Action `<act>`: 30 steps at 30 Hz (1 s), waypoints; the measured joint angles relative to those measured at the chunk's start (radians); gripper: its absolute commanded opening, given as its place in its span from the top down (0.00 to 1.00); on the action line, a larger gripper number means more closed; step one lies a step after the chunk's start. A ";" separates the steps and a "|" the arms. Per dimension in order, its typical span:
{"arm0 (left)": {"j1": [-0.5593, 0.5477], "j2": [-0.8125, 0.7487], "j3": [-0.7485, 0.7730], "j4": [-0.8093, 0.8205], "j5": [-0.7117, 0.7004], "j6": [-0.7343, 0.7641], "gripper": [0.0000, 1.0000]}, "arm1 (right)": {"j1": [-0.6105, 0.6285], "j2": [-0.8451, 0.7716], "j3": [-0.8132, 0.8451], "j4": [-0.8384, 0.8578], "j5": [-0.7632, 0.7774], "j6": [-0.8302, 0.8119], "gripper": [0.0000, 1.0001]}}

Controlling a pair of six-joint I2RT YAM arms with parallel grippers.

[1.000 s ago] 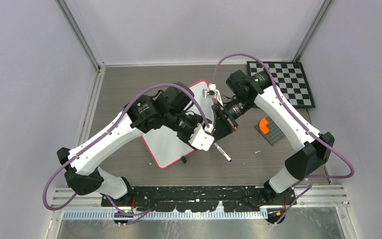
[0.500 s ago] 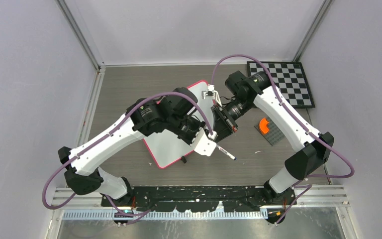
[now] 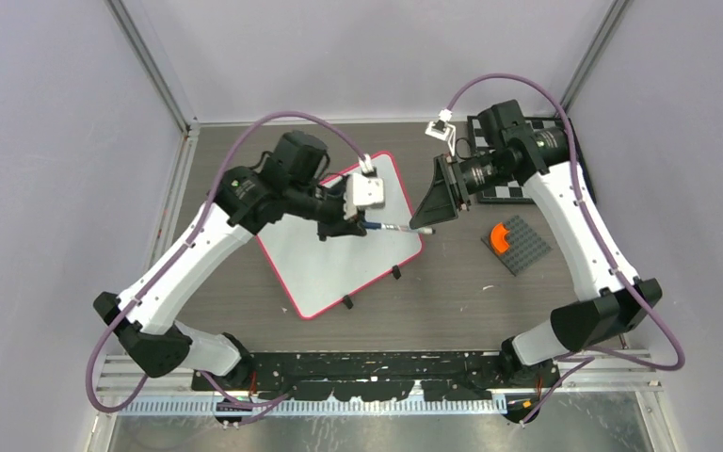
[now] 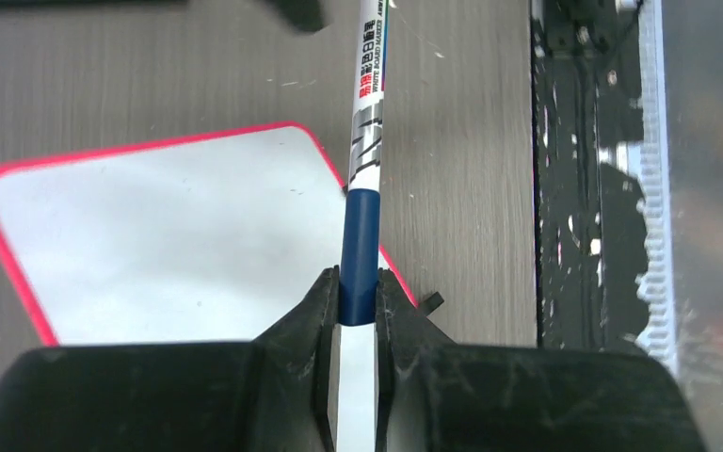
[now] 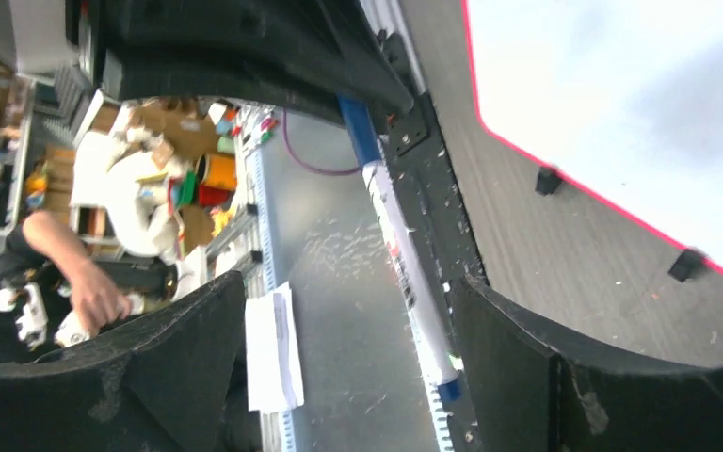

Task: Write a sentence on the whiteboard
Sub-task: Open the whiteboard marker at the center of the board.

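The whiteboard [image 3: 329, 264] lies flat mid-table, white with a red-pink rim; its visible surface is blank and the sentence is not in view. My left gripper [image 3: 365, 224] hovers over the board's far right part, shut on a whiteboard marker [image 3: 397, 227] that points right. In the left wrist view the jaws [image 4: 358, 294] pinch the marker's blue section [image 4: 360, 240] above the whiteboard [image 4: 151, 235]. My right gripper [image 3: 429, 220] stands open around the marker's free end. In the right wrist view the marker [image 5: 405, 273] runs between the spread fingers [image 5: 348, 282], close to the right finger [image 5: 527, 358], touching neither.
A black-and-white checkerboard [image 3: 504, 193] lies at the back right, mostly under the right arm. A grey studded plate [image 3: 520, 250] with an orange piece [image 3: 501, 235] sits right of the board. Two black clips [image 3: 396, 273] stick out from the board's near edge.
The left gripper closed on the marker and swung it back over the board, now pointing right. The right gripper let go, opened wide and drew back a little.
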 measured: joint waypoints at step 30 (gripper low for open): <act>0.169 -0.015 -0.055 0.236 0.248 -0.467 1.00 | 0.044 -0.166 -0.228 0.483 0.065 0.505 0.55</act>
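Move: The left hand already pinches the marker's navy cap; the marker's middle is about 5 cm right of that hand and 2 cm below. From the open right hand, the marker's middle is some 4 cm left, level. The whiteboard's centre lies roughly 9 cm ahead, 5 cm left and 28 cm below the left hand; its nearer-right black clip is about 4 cm ahead, 7 cm right and 28 cm below that hand. Left hand lifts the held marker about 4 cm, tilting level; right shifts 2 cm left along it, half closing. ##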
